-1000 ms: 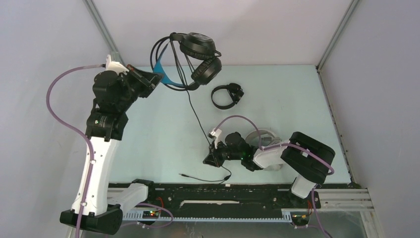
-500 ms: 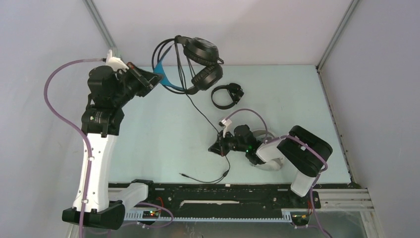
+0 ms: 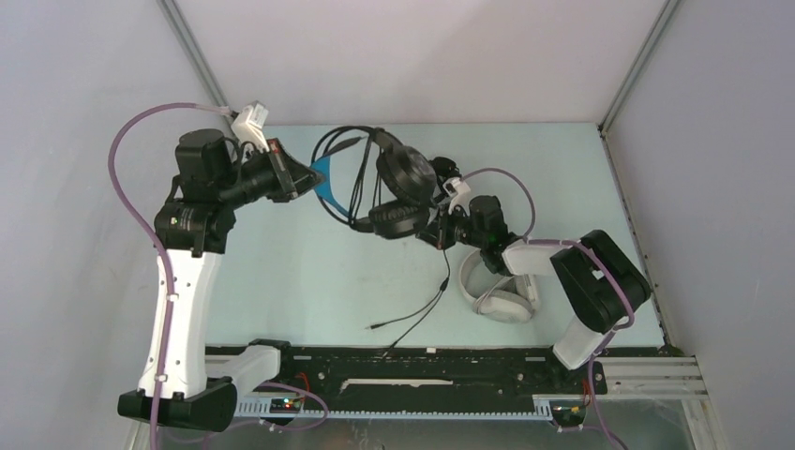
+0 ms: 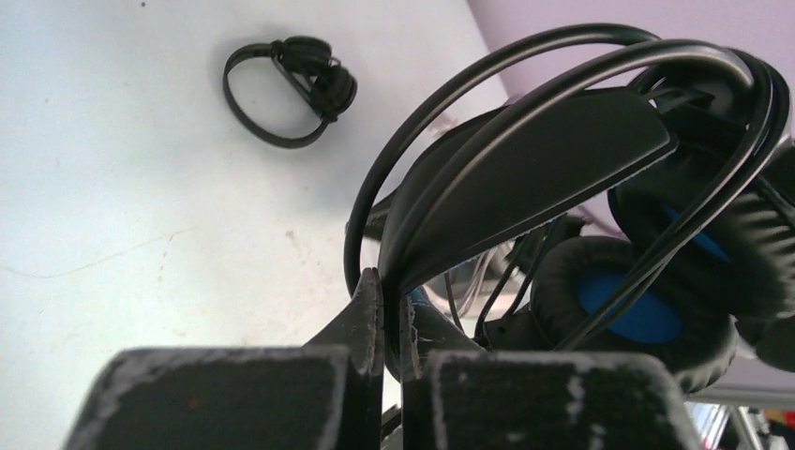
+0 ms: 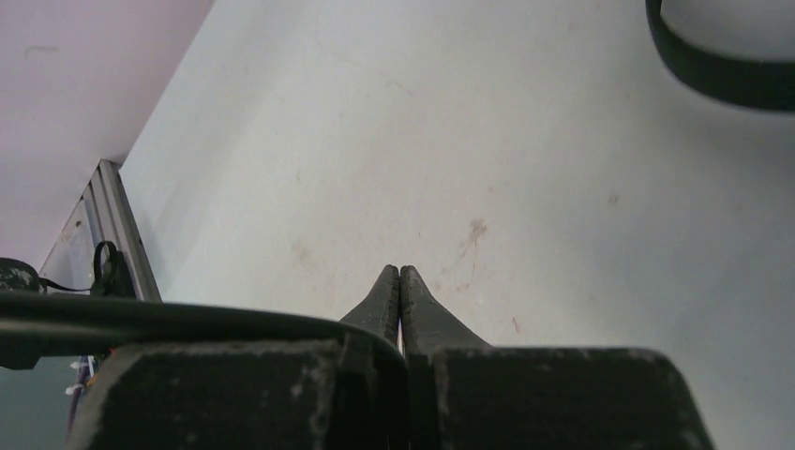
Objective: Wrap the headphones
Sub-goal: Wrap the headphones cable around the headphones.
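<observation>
My left gripper is shut on the headband of the bulky black headphones with blue lining. It holds them in the air over the far middle of the table, with cable loops around the band. My right gripper sits just right of the earcups, shut on their black cable. The cable hangs down to a plug near the front rail. The white headphones lie under the right arm. The small black headset lies on the table.
The pale table is walled on the left, back and right. A black rail runs along its near edge. A dark curved band crosses the top right corner of the right wrist view.
The left arm swung the black headphones from the back wall down toward the table's middle. The right gripper closed on the cable and carried it from the near centre up beside the earcups.
</observation>
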Robot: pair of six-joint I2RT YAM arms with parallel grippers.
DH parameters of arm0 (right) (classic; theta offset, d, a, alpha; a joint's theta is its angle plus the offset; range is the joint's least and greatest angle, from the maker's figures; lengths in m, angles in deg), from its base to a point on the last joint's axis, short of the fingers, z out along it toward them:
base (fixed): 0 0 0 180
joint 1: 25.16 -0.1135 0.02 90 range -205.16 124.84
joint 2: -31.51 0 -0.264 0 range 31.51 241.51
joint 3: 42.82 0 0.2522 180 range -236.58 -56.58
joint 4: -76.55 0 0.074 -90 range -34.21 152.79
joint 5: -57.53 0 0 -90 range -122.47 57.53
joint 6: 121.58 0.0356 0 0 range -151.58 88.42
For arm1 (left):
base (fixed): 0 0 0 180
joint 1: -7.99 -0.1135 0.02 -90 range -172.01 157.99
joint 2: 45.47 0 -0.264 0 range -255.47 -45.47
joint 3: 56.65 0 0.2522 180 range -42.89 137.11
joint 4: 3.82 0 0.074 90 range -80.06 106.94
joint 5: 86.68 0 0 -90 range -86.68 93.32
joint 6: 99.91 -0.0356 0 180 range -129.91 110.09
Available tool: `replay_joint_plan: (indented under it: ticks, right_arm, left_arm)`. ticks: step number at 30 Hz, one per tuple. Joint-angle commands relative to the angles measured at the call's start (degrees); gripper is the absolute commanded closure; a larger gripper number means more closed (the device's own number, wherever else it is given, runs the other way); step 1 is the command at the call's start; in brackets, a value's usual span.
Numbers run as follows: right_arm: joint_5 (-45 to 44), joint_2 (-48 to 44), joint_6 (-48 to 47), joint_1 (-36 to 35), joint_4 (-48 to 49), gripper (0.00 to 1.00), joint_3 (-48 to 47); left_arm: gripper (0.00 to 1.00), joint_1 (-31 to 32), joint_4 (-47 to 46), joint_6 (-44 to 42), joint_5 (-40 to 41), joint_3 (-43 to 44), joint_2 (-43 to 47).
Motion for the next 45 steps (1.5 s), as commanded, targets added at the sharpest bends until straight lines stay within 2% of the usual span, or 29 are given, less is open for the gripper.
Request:
replay_joint_plan:
  ticks: [1,6,13,19,26,36,45]
  right_arm:
    - [0.70,-4.49,-2.32,0.91,-8.00,1.00,-5.94]
    - [1.57,-6.63,-5.35,2.67,-17.41,1.00,-12.79]
    - [7.06,-10.29,-8.19,4.74,-31.20,1.00,-22.38]
    - [10.59,-14.31,-11.52,4.77,-43.54,1.00,-27.85]
    - [14.74,-16.03,-11.50,4.12,-54.53,1.00,-34.55]
    - [15.13,-14.39,-13.28,3.15,-63.27,1.00,-43.06]
    - [18.04,-14.53,-13.52,2.54,-67.39,1.00,-46.75]
  left_arm:
    - [1.00,-0.42,4.39,-9.29,-4.39,1.87,2.52]
    - [1.00,1.11,6.87,-15.46,-3.10,0.16,3.23]
    - [1.00,9.21,12.40,-26.83,11.35,-0.70,3.54]
    - [1.00,12.31,11.05,-30.04,21.95,-3.34,5.66]
    - [1.00,18.97,10.82,-35.64,32.74,-5.10,6.00]
    - [1.00,24.20,9.60,-40.53,34.51,-7.14,5.06]
    - [1.00,25.38,8.98,-41.35,41.05,-8.16,2.60]
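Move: The big black headphones, held by the left hand at the headband, have their middle about 24 cm above the right hand, 9 cm to its left and 6 cm back. The right hand already pinches their cable, roughly 7 cm ahead, 21 cm right of and 29 cm below the left hand. On the table, 10 cm below the right hand, the grey headphones lie about 16 cm to its right and 7 cm back, the small black headphones some 19 cm ahead and 1 cm right. The cable, kept pinched in the right fingers, is drawn up some 20 cm along the right side of the big headphones, first slightly forward, then back, the wrist turning about 15 degrees counter-clockwise. Still gripping the headband, the left hand sinks 8 cm to meet it, easing back a little and rolling about 45 degrees, its left side rising and fingers tipping farther down. ##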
